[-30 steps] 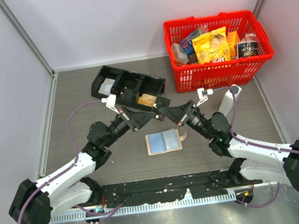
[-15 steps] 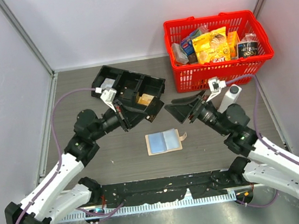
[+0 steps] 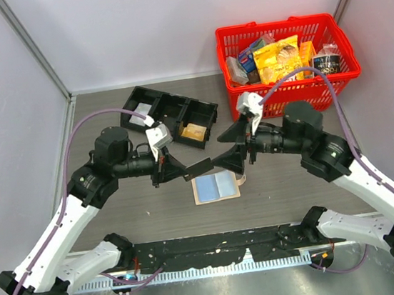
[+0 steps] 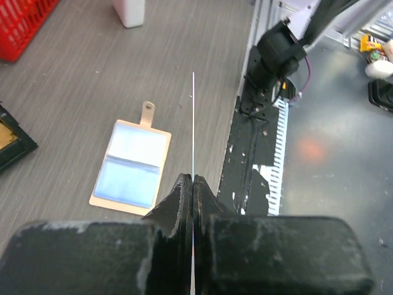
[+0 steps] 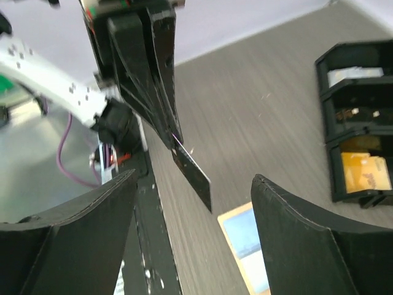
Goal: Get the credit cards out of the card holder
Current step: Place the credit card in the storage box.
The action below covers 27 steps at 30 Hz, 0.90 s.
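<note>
The card holder (image 3: 216, 186) lies open and flat on the table, light blue inner faces up, closing tab to the right. It also shows as card holder (image 4: 132, 163) and card holder (image 5: 245, 239). My left gripper (image 3: 184, 171) hangs above it, shut on a thin dark credit card (image 3: 199, 167). That card is edge-on in the left wrist view, card (image 4: 193, 123), with my left gripper (image 4: 193, 179) pinching its near end. My right gripper (image 3: 217, 152) faces it, open. The card (image 5: 193, 175) points its free end into the gap of my right gripper (image 5: 195, 178), touching neither finger.
A black three-compartment tray (image 3: 171, 114) with white and tan-orange packets sits behind the left arm. A red basket (image 3: 291, 96) of groceries stands at the back right. A white bottle (image 4: 129, 9) stands near the basket. The arms' black base rail (image 3: 217, 249) runs along the near edge.
My right gripper has opened. Both arms drew apart, then rose and came together again over the card holder. The left gripper now holds the card out toward the right one.
</note>
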Each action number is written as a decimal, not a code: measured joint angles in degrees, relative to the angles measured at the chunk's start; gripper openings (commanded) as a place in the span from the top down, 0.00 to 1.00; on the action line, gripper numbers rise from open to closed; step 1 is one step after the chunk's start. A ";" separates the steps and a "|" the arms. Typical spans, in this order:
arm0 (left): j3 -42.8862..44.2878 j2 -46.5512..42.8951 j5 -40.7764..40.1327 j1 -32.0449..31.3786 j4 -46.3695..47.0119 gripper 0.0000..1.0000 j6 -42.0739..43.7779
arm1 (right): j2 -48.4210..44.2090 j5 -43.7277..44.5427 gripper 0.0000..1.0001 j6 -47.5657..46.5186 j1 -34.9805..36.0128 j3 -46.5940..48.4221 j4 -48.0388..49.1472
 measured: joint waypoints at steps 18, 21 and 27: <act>1.38 0.87 7.63 0.00 -4.92 1.00 3.93 | 10.62 -12.28 0.99 -8.83 0.00 0.98 -8.02; 1.36 0.85 6.34 0.28 -5.46 0.82 4.04 | 11.26 -13.79 0.99 -8.76 0.00 0.96 -8.11; 0.17 -0.44 -5.11 0.20 -2.78 0.37 0.98 | 12.07 -12.55 0.99 -8.24 -0.22 0.46 -6.16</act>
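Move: The black card is already gripped by the left hand, its middle about 3 cm to that hand's right, 1 cm farther out and 1 cm lower. From the open right hand, the card's middle is roughly 6 cm left, 1 cm ahead and 7 cm below. The card holder lies on the table about 37 cm below the right hand and 1 cm ahead, and the storage box's middle some 26 cm ahead, 12 cm left and 35 cm below. The right fingers close on the free end of the card after the right hand sinks about 7.5 cm and eases 3 cm left, tips dipping some 10 degrees and swinging 15 counter-clockwise. The left hand, still holding the card, draws back about 2.5 cm, then opens to let go and slides forward past its starting place. ##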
